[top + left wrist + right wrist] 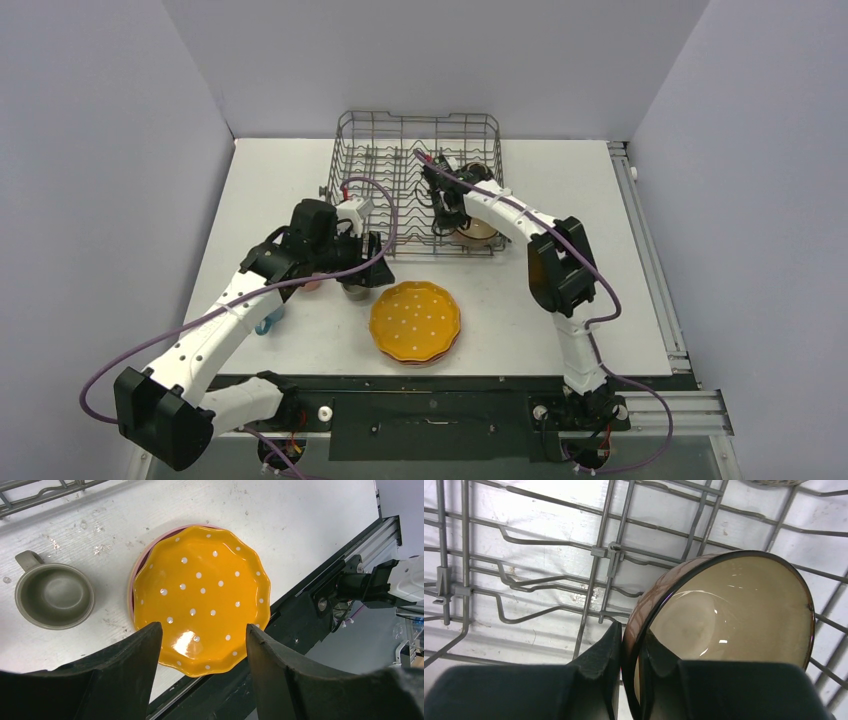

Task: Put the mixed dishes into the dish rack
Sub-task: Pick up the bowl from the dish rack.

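My right gripper [634, 640] is shut on the rim of a dark brown bowl [734, 610], one finger inside it and one outside. The bowl sits right way up in the dish rack [594, 580], at the rack's [385, 150] front right. My left gripper [204, 635] hangs open over the table with nothing between its fingers. Below it lies the scalloped orange-yellow dotted plate [200, 595], stacked on a pink plate [131, 587]. A grey-green cup [54, 596] stands upright to the plate's left.
A pink cup [312, 284] and a blue mug [270, 322] sit on the table under my left arm. The orange plate [415, 320] lies close to the table's near edge, beside the black base rail [430, 410]. Walls enclose three sides.
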Tool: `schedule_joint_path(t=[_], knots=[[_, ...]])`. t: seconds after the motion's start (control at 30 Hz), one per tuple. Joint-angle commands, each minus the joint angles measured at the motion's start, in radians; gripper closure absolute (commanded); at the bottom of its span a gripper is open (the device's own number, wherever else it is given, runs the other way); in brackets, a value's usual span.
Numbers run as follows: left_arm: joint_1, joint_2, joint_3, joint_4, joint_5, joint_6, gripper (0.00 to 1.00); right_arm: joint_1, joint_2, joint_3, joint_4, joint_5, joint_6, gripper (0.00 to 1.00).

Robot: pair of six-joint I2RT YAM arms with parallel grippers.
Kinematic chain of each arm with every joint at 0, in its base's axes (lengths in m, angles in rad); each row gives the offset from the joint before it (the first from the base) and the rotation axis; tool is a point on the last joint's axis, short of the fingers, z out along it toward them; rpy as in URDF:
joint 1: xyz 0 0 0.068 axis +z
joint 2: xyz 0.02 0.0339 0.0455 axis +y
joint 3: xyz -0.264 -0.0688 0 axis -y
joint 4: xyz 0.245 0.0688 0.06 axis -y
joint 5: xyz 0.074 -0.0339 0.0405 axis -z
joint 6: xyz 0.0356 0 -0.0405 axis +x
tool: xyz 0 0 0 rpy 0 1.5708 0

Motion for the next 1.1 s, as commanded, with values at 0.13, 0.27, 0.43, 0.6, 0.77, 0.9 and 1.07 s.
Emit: schedule_joint_path(t=[0.13, 0.27, 0.43, 0.6, 0.77, 0.9, 1.07], knots=[[0.008, -0.034, 0.090, -0.026, -0.039, -0.001, 0.41, 0.069, -0.328, -0.075, 0.064, 0.119, -0.108, 1.00], [0.016, -0.032, 0.114, -0.033, -0.052, -0.010, 0.40, 0.120, -0.499, -0.243, 0.138, 0.109, -0.174, 1.00], [0.052, 0.002, 0.164, -0.035, -0.031, -0.014, 0.39, 0.203, -0.767, -0.517, 0.213, 0.058, -0.317, 1.00], [0.068, 0.056, 0.262, -0.041, 0.022, -0.014, 0.38, 0.289, -0.981, -0.676, 0.176, -0.046, -0.464, 1.00], [0.058, 0.115, 0.369, -0.073, 0.079, 0.005, 0.37, 0.401, -1.166, -0.806, 0.124, -0.217, -0.652, 1.00], [-0.015, 0.159, 0.438, -0.117, 0.065, 0.030, 0.37, 0.463, -1.298, -0.875, 0.080, -0.382, -0.821, 1.00], [-0.194, 0.210, 0.517, -0.166, -0.037, 0.051, 0.37, 0.511, -1.311, -0.832, -0.007, -0.474, -0.930, 1.00]])
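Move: The right gripper already pinches the left rim of the pale bowl; the bowl's middle is some 5 cm to its right, 1 ahead and 3 lower. Its destination, the clear space above the near table edge, is about 27 cm back, 4 right and 11 up. The yellow plate lies 20 cm back, 10 left, 8 down; the dark bowl 13 ahead, 5 right, 1 down. From the left gripper, the pale bowl is about 19 cm ahead, 22 right, 16 down. Keep the right gripper shut on the pale bowl's rim and lift it out of the rack, then sweep it back about 32 cm past the yellow plate's right side to the near table edge, swinging the wrist roughly 75 degrees counter-clockwise. Meanwhile raise the open left gripper about 10 cm, easing forward, then swinging right and back. ##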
